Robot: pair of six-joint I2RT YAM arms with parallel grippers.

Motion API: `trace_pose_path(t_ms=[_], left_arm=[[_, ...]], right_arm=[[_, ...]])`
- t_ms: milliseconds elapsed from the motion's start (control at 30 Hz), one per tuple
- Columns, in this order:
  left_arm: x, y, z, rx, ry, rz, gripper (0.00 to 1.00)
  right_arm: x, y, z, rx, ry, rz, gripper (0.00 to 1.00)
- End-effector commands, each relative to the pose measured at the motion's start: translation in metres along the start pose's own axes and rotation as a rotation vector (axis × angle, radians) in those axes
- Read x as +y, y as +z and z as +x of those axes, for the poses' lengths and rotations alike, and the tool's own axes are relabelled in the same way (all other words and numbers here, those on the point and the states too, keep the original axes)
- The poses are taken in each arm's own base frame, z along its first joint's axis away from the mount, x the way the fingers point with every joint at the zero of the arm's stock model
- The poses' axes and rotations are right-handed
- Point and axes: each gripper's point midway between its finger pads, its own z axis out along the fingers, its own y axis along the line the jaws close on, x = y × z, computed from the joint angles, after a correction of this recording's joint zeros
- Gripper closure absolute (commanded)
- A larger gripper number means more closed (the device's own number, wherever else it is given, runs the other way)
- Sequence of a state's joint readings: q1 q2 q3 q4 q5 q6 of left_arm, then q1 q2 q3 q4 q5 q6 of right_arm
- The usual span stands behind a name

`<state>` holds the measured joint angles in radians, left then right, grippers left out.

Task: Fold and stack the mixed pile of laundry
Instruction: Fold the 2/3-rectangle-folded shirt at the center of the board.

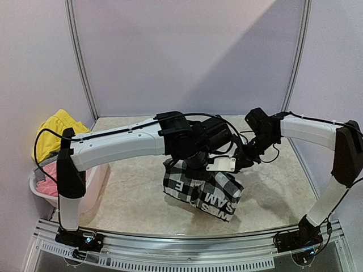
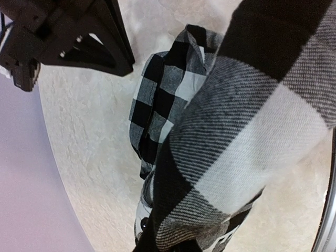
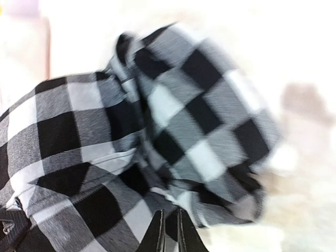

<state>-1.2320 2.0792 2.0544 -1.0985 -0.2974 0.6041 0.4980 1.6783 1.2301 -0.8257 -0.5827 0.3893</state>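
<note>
The black-and-white checked shirt (image 1: 203, 191) with white lettering hangs bunched above the middle of the table, its lower end by the tabletop. My left gripper (image 1: 195, 161) holds it from above; in the left wrist view the shirt (image 2: 247, 136) drapes right over the jaws and hides them. My right gripper (image 1: 237, 161) is at the shirt's upper right. In the right wrist view the shirt (image 3: 173, 121) covers the left and middle, and the right gripper (image 3: 169, 232) shows its fingers a thin slit apart with dark cloth in it. A yellow garment (image 1: 57, 127) and a pink one (image 1: 50, 173) lie in the basket.
A white plastic basket (image 1: 93, 187) stands at the table's left edge beside the left arm's base. The right arm's wrist (image 2: 68, 37) sits close to the left gripper. A metal rail (image 1: 187, 241) runs along the near edge; walls close the back and sides.
</note>
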Motion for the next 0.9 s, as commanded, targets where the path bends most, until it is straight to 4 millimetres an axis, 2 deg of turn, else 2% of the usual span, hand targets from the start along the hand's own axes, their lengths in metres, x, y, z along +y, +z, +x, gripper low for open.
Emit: trace_pose_path(t_ms=[0, 167, 267, 400, 567, 600, 633, 700, 767, 833, 867], left_arm=[[0.017, 0.020, -0.005, -0.035, -0.002, -0.019, 1.00], [0.035, 0.042, -0.011, -0.053, -0.017, -0.074, 1.00], [0.048, 0.072, -0.010, -0.036, -0.059, -0.129, 1.00], [0.065, 0.122, -0.001, 0.034, -0.133, -0.229, 1.00], [0.081, 0.161, 0.009, 0.079, -0.216, -0.332, 1.00], [0.082, 0.166, 0.012, 0.084, -0.239, -0.337, 0.95], [0.084, 0.168, 0.015, 0.089, -0.265, -0.346, 0.83], [0.090, 0.169, 0.020, 0.101, -0.311, -0.376, 0.47], [0.097, 0.165, 0.022, 0.106, -0.340, -0.408, 0.28], [0.107, 0.154, 0.020, 0.089, -0.379, -0.435, 0.04], [0.112, 0.146, 0.019, 0.078, -0.405, -0.445, 0.01]], right_arm=[[-0.038, -0.023, -0.002, -0.084, 0.082, 0.200, 0.90], [-0.071, -0.036, 0.004, -0.136, 0.179, 0.352, 0.91], [-0.082, -0.050, 0.009, -0.186, 0.236, 0.410, 0.90], [-0.083, -0.055, 0.018, -0.207, 0.274, 0.400, 0.91], [-0.086, -0.059, 0.027, -0.205, 0.290, 0.415, 0.91], [-0.086, -0.060, 0.026, -0.204, 0.288, 0.421, 0.91], [-0.085, -0.062, 0.026, -0.201, 0.278, 0.426, 0.91], [-0.085, -0.063, 0.025, -0.197, 0.270, 0.435, 0.91], [-0.085, -0.064, 0.024, -0.198, 0.260, 0.438, 0.91], [-0.083, -0.068, 0.019, -0.214, 0.250, 0.440, 0.91], [-0.081, -0.070, 0.016, -0.226, 0.242, 0.438, 0.91]])
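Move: The left hand still holds the shirt by its gathered upper edge. The patch of board where that edge goes lies about 14 cm ahead of the left hand, 4 cm to its right and 15 cm below. The hanging lettered panel's middle is some 2 cm back, straight below by 8 cm. From the right hand, almost shut beside the shirt, the patch is roughly 7 cm forward, 6 cm left and 8 cm down. Forward and down, slowly at first and then quickly, the left hand carries the gripped shirt edge about 14 cm out and 13 cm down to the board, drifting some 4 cm right. It turns about 20 degrees counter-clockwise, then spreads its fingers wide as it starts to rise. The right hand draws about 10 cm right, clear of the shirt, rolling back upright with its fingers nearly shut. ##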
